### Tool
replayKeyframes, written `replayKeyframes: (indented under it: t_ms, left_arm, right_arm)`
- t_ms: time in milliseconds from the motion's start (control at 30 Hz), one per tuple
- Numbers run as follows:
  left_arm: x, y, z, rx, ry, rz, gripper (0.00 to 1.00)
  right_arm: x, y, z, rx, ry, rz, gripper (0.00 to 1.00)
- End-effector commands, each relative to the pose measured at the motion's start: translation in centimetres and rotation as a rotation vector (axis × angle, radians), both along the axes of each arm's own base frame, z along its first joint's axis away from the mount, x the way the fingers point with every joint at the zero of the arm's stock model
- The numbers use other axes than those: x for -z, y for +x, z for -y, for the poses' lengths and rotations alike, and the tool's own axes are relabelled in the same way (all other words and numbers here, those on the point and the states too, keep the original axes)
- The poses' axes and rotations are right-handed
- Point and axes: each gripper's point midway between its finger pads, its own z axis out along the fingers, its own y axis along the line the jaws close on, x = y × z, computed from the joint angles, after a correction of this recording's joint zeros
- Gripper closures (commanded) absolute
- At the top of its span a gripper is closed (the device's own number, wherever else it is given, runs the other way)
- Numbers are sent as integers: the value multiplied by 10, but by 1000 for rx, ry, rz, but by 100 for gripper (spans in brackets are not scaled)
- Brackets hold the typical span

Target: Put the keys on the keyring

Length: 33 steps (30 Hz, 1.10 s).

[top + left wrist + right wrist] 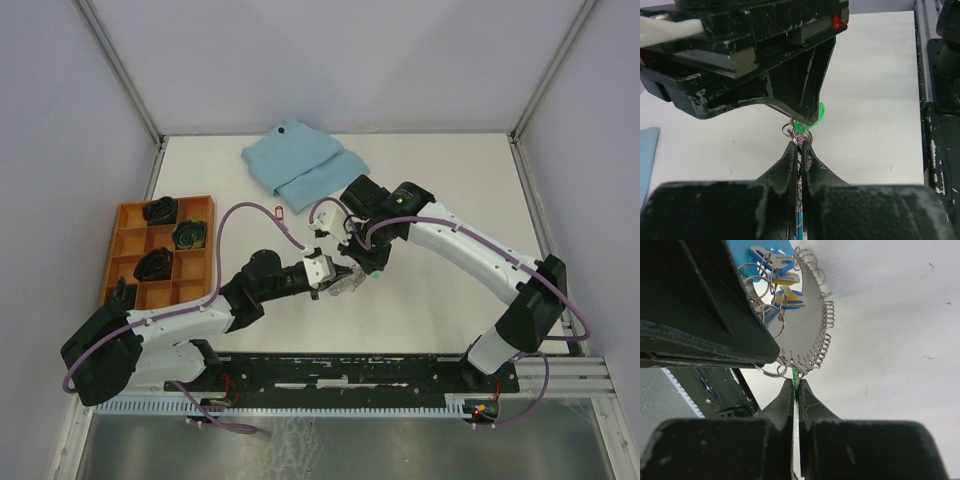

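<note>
My left gripper (pixel 335 275) (pixel 801 145) is shut on the keyring (pixel 807 325) and holds it above the table's middle. The keyring is a grey metal piece edged with small wire rings, with a light-blue strap and a yellow tag (pixel 786 278). My right gripper (pixel 358 262) (pixel 795 382) is shut on the green key (pixel 815 117) (pixel 795 376). The key's top touches the rings at the keyring's lower edge. A red key (pixel 279 210) lies on the table, behind the grippers. Blue-tagged pieces (pixel 790 297) hang by the strap.
A folded light-blue cloth (pixel 305 160) lies at the back middle. An orange compartment tray (pixel 128 232) with dark items stands at the left. Purple cables loop over both arms near the grippers.
</note>
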Motion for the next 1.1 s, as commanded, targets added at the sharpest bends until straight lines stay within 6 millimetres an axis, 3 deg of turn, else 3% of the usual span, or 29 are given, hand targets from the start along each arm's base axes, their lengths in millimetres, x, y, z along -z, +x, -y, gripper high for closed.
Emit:
replayKeyframes:
  t_ms: [0,100,233,300,433,633,800,867,1067]
  left_arm:
    - [-46,10,-7,-65,-107,165,97]
    - [-44,19,-14,-125,-98,175,97]
    - [-38,30,-17,-176,-56,192,88]
    - [-29,35,-15,-187,-20,193,94]
    - [-9,44,-11,-201,49,175,97]
    - [8,48,-1,-178,110,149,93]
    - [31,46,11,-128,155,80,77]
    - [41,45,12,-127,163,35,70]
    - [33,46,-1,-224,108,-68,52]
  right_arm:
    - [-1,14,7,48,7,54,98]
    - [-3,27,7,86,25,90,96]
    - [-6,45,-4,110,77,143,89]
    - [-7,49,-9,114,96,151,85]
    - [-9,47,-5,138,104,160,65]
    - [-30,65,33,369,142,392,40]
    - [-59,71,75,606,206,604,27]
    - [-72,66,91,665,254,669,2]
    - [-85,53,125,826,360,786,0]
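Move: The left hand holds the keyring and the right pinches the green key; their fingertips almost meet. The spot where the keyring gets laid is table, roughly 4 cm ahead of the left hand and 8 cm below. From that hand the red key lies on the table some 15 cm ahead and 14 cm left, the blue cloth about 25 cm ahead and 9 cm left. The keyring's middle is about 4 cm left of the right hand, 1 cm ahead and slightly below. Forward together go both hands, about 4 cm and a touch left, the right fingers opening off the green key as they go. The left hand then sinks some 6 cm towards the table, its fingers tipping slightly down and opening about halfway to let the keyring go. The right, spread wide, swings away right and up, tilting forward and turning clockwise. ##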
